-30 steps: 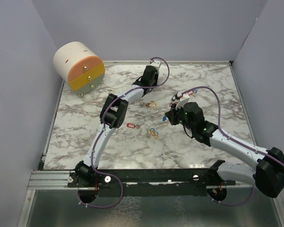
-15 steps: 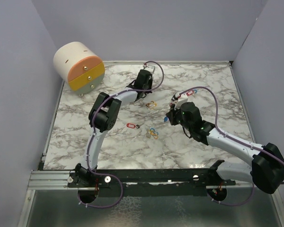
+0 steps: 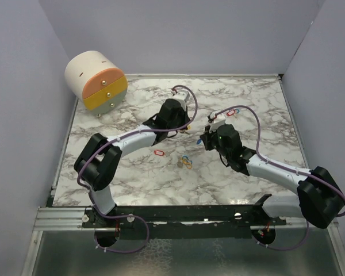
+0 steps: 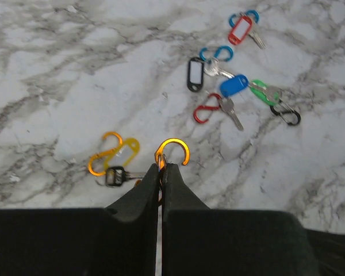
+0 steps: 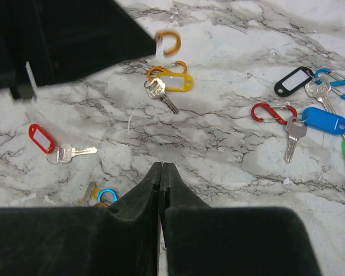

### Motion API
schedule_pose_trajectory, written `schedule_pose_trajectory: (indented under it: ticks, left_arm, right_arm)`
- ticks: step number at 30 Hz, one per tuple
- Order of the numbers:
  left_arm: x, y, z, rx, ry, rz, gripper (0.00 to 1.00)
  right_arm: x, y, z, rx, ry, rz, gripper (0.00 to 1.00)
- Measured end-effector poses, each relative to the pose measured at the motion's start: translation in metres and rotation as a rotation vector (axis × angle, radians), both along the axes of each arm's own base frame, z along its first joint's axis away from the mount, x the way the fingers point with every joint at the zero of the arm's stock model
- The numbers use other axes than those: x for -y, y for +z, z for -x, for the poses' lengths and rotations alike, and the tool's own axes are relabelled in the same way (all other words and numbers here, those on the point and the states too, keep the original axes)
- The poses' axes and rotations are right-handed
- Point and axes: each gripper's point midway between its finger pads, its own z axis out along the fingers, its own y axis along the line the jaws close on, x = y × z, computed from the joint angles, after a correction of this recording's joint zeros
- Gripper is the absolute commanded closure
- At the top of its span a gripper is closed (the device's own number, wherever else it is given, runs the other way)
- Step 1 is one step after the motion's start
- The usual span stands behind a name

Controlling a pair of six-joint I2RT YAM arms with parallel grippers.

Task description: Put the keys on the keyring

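Observation:
My left gripper (image 4: 162,167) is shut on an orange carabiner keyring (image 4: 172,150), held a little above the marble table. A yellow-tagged key with an orange clip (image 4: 112,154) lies just to its left. Further away lie a red-tagged key (image 4: 240,29), a black tag (image 4: 195,73), a blue-tagged key (image 4: 234,85) and a green tag (image 4: 261,92). My right gripper (image 5: 161,165) is shut with nothing visible in it, hovering over bare marble. It faces the left gripper (image 5: 75,40). Another red-tagged key (image 5: 41,138) lies to its left, and the blue-tagged key (image 5: 325,121) to its right.
A round drawer unit (image 3: 96,80) stands at the back left. Loose clips lie about: red (image 5: 270,112), blue (image 5: 106,196) and black (image 4: 287,115). A small cluster of clips (image 3: 186,161) and a red tag (image 3: 158,153) lie mid-table. Walls close in three sides.
The left arm's elbow has swung down and to the left, and its gripper has moved nearer with the orange carabiner. The right gripper has hardly moved.

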Motion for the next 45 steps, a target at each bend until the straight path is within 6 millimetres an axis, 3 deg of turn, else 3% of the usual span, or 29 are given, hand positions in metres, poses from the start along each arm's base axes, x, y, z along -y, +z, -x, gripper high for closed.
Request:
schedule_pose_trajectory:
  ticks: [5, 8, 14, 28, 45]
  left_arm:
    - [0.016, -0.016, 0.055, -0.049, -0.079, -0.009, 1.0]
    - [0.009, -0.019, 0.069, -0.067, -0.076, -0.009, 1.0]
    - [0.009, -0.009, 0.073, -0.058, -0.072, 0.016, 1.0]
    - [0.019, -0.02, 0.088, -0.09, -0.108, -0.013, 1.0]
    - [0.038, -0.016, 0.099, -0.079, -0.164, -0.018, 1.0]
  right_arm:
    - [-0.001, -0.002, -0.001, 0.039, 0.013, -0.009, 0.99]
    - [0.0, -0.005, 0.001, 0.053, 0.026, -0.007, 0.99]
    - [-0.004, 0.003, 0.001, 0.09, 0.048, -0.024, 0.99]
    - [-0.009, 0.004, 0.001, 0.094, 0.078, -0.032, 0.99]
    - [-0.011, -0.001, 0.001, 0.087, 0.082, -0.029, 0.99]
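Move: Some 10 cm back, 5 cm to the right and 3 cm lower from the left hand, which holds an orange carabiner, is the blue key tag in the right fingers. From the right hand that carabiner is about 11 cm ahead, 6 cm left and 3 cm higher. On the table 13 cm below the left hand are the yellow tag with its key, 4 cm ahead and 2 cm left, and the red-tagged key, 8 cm back and 13 cm left. Bringing the orange carabiner back to the blue tag, the left hand travels about 10 cm back and 4 cm right, quick at first, then creeping, while turning nearly 10 degrees clockwise. Its shut fingers keep their grip, and the hook comes up against the right fingertips. The right hand holds the tag almost in place, easing about 1 cm left and tilting slightly up. ##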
